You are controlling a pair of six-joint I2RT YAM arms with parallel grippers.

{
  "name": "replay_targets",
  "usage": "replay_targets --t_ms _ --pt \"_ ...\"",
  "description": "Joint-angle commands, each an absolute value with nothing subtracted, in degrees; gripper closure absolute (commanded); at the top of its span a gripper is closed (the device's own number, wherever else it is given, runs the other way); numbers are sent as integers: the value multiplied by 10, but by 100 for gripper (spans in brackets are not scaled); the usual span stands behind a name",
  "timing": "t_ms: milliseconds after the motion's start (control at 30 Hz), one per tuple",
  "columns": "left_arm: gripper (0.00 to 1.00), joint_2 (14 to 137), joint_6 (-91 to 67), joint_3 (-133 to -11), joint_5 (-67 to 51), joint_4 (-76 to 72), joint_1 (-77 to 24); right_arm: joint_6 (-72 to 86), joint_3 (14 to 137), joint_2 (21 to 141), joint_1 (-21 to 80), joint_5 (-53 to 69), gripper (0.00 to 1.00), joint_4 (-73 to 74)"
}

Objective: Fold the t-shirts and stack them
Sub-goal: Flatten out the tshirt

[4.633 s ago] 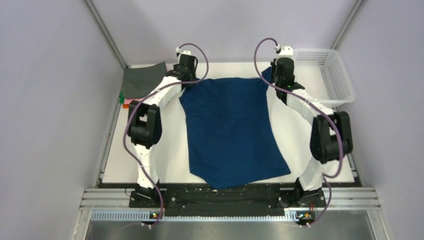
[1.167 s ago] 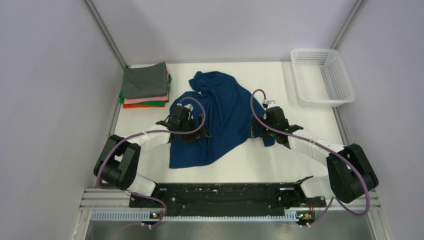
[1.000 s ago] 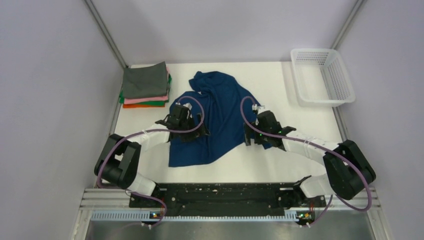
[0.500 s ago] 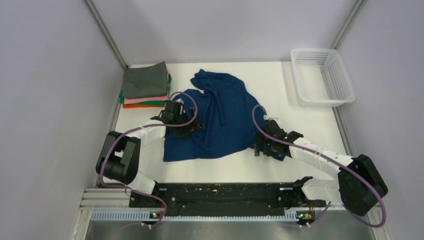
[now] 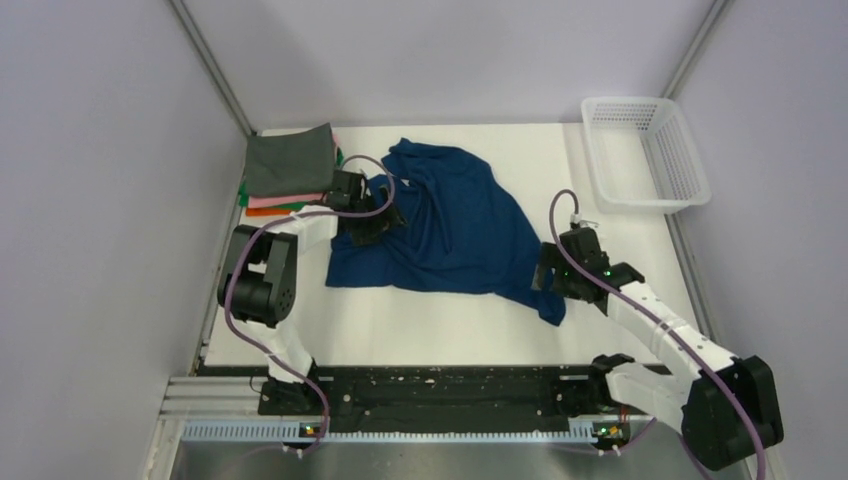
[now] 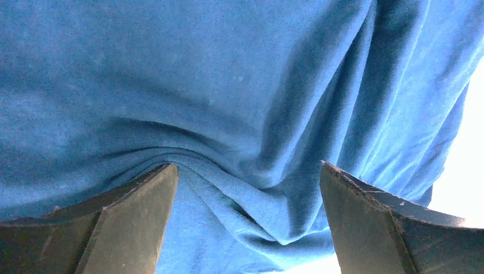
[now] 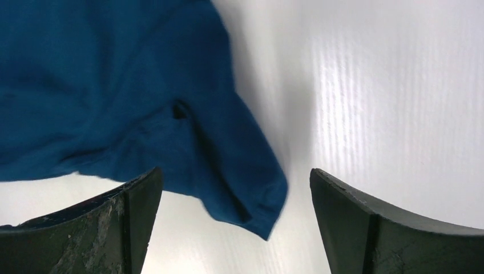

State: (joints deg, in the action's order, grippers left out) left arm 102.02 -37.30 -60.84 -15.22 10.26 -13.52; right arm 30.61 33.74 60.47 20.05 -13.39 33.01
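The navy blue t-shirt (image 5: 450,220) lies unfolded and wrinkled across the middle of the table. My left gripper (image 5: 372,222) is low over its left edge, next to the stack of folded t-shirts (image 5: 290,160). In the left wrist view my left gripper (image 6: 248,166) stands open, with bunched navy cloth (image 6: 228,85) filling the gap beneath it. My right gripper (image 5: 552,285) is open at the shirt's near right corner. In the right wrist view that loose corner (image 7: 251,200) lies flat on the table between the spread fingers of my right gripper (image 7: 235,171), gripped by neither finger.
The folded stack at the far left has a grey tee on top, with pink (image 5: 275,200) and orange (image 5: 265,211) edges showing below. A white mesh basket (image 5: 645,150) stands at the far right corner. Bare white table (image 5: 430,330) runs along the near side.
In the last second or so the arms have drawn apart: the left went far and left toward the stack, the right went right and nearer. The navy shirt is pulled wider sideways.
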Motion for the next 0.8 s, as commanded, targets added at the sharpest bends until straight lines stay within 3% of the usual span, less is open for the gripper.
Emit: replay_targets --t_ms 0,200,533,767 --pt "1 1022 -359 -636 -176 114 -134 273 342 559 198 -62 2 268" --pt "1 875 -358 -562 -112 157 -134 340 323 520 198 -77 5 309" --pt "1 552 -493 -371 212 353 -131 395 290 419 198 -143 1 348" --pt "2 555 -514 -328 209 352 -115 397 285 420 198 -149 1 348"
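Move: The t-shirt's near left corner lies about 14 cm back and 11 cm left of the left hand, some 2 cm below its height. The folded stack is about 12 cm ahead and 21 cm left of that hand at much its own height, and the shirt's upright folds about 2 cm ahead and 13 cm to its right. The shirt's near right corner sits almost under the right hand, roughly 1 cm back and 3 cm below. The shirt's near left corner draws the left hand: it lifts off the cloth, arcs back and left some 20 cm, rising about 8 cm midway and sinking again to hover over that corner, turning about 30 degrees counter-clockwise, fingers wide open. The right hand, still open, rises about 3 cm, after a short dip forward-left and back, and stays above the near right corner. ##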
